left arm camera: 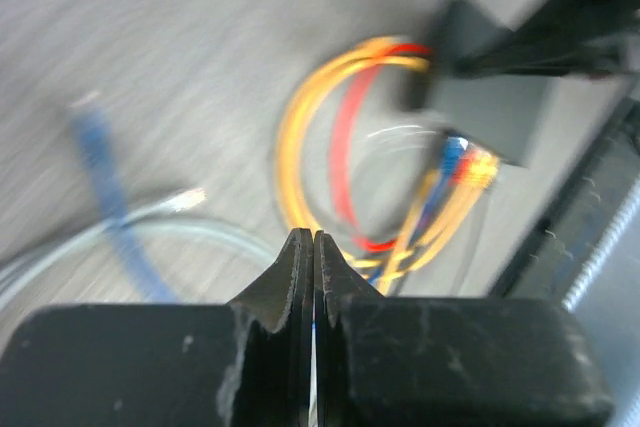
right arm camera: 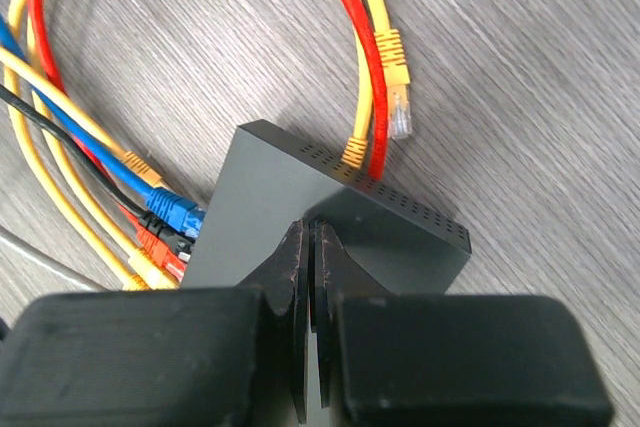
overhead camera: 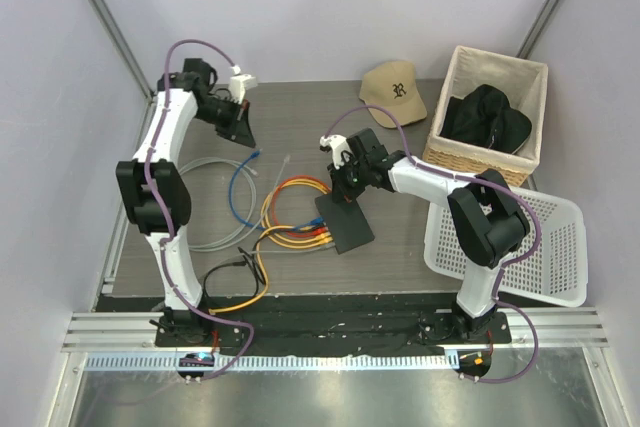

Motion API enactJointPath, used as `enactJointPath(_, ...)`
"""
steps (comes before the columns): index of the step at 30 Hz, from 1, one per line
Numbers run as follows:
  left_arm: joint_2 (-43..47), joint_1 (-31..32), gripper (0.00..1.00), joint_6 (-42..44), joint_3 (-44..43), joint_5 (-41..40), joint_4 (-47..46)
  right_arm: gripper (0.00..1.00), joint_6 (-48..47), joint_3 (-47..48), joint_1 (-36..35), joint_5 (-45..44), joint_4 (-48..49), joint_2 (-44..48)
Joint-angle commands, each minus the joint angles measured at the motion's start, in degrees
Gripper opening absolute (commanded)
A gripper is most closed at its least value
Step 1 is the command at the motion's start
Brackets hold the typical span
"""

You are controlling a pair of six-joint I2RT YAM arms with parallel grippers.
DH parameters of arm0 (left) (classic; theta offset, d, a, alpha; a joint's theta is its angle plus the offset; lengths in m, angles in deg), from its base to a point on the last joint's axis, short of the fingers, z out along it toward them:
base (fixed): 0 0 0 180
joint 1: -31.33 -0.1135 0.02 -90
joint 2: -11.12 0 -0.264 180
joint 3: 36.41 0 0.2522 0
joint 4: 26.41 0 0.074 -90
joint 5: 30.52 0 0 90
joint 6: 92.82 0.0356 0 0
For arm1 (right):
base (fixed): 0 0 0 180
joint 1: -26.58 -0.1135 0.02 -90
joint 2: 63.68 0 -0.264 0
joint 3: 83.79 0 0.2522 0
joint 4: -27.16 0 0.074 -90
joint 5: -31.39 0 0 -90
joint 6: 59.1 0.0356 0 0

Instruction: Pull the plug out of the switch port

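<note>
The switch (overhead camera: 345, 224) (right arm camera: 290, 197) is a flat black box lying at the table's middle. Several plugs sit in the ports on its left side: a blue plug (right arm camera: 175, 212), a red plug (right arm camera: 155, 243) and yellow ones beside them. My right gripper (overhead camera: 346, 185) (right arm camera: 312, 233) is shut, its tips down on the switch's top, holding nothing. My left gripper (overhead camera: 241, 129) (left arm camera: 313, 239) is shut and empty, raised above the far left of the table. A loose blue cable (overhead camera: 243, 187) (left arm camera: 100, 162) lies below it, its plug free. The left wrist view is blurred.
A loose yellow plug (right arm camera: 400, 112) lies behind the switch. A grey cable (overhead camera: 205, 167) curls at the left, a black cable (overhead camera: 225, 272) near the front. A tan cap (overhead camera: 395, 92), a wicker basket (overhead camera: 520, 72) with a black garment and a white plastic basket (overhead camera: 545, 247) stand right.
</note>
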Motion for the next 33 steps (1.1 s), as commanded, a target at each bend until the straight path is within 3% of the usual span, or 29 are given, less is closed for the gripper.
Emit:
enactJointPath(1,0.7,-6.4,0.00,-6.1,1.1,-6.9,-8.7,0.02,-2.5,-4.4,0.8,-9.4,-7.3,-2.5)
enactJointPath(4,-3.6,-6.6,0.00,-7.7,-2.2,-5.3,-8.5,0.02,-2.4,-4.2,0.8,-9.3,-8.2,-1.1)
enactJointPath(6,-4.3,-5.5,0.09,-7.8,-3.1,-4.3,-8.0,0.02,-3.2,-4.1,0.8,-9.1,-9.0,-0.4)
enactJointPath(8,-2.0,-4.8,0.30,-7.5,-1.4,-3.6,-7.3,0.02,-3.8,-4.2,0.8,-9.4,-9.9,0.1)
enactJointPath(10,2.0,-4.7,0.45,-7.9,5.4,-2.7,-8.6,0.02,-4.5,-4.7,0.9,-9.7,-10.5,1.0)
enactJointPath(11,7.0,-4.8,0.48,-7.9,8.4,-3.4,-9.4,0.03,-4.8,-4.8,1.0,-9.6,-10.7,1.4)
enactJointPath(15,17.7,-6.8,0.57,-9.4,25.9,-12.9,-13.3,0.06,-6.1,-5.6,1.0,-8.0,-10.3,2.4)
enactJointPath(16,19.4,-7.7,0.59,-10.4,27.6,-18.2,-12.9,0.06,-5.7,-5.5,0.9,-8.2,-9.8,2.6)
enactJointPath(20,28.8,-13.7,0.68,-13.7,36.8,-27.1,-15.9,0.07,-6.2,-4.1,1.0,-6.6,-11.3,1.9)
enactJointPath(22,33.8,-14.1,0.79,-14.1,40.2,-34.6,-21.4,0.07,-6.7,-4.1,1.0,-6.8,-11.1,1.7)
enactJointPath(23,34.9,-14.1,0.84,-14.2,42.4,-42.6,-22.7,0.07,-6.6,-4.0,1.0,-7.1,-10.9,1.8)
enactJointPath(27,31.7,-14.8,0.88,-12.9,42.6,-52.1,-23.3,0.07,-5.8,-3.0,1.0,-5.7,-10.8,2.4)
enactJointPath(33,22.7,-16.8,0.93,-12.5,42.1,-57.1,-26.1,0.08,-4.8,-2.8,1.1,-4.1,-10.1,2.4)
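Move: The left hand, shut and empty, is high up: the grey coil's middle lies about 13 cm to its left, 11 cm back and 17 cm below. The blue plug is almost under it, some 2 cm forward and 2 cm left; the yellow-red loop lies about 12 cm back and 8 cm right, the switch roughly 15 cm back and 21 cm right. From the right hand, on the switch's top, the switch's middle is some 5 cm back, level sideways and about 2 cm lower. Leftward overall, the empty left hand first swings left and a few cm forward, then draws back and sweeps across the grey coil to above its left part, ending some 23 cm left, 9 cm back and 7 cm lower. Its fingers open wide while the wrist turns them to point nearly straight down. The right hand's shut fingertips stay on the switch's top, shifting about 3 cm right towards its right edge. ##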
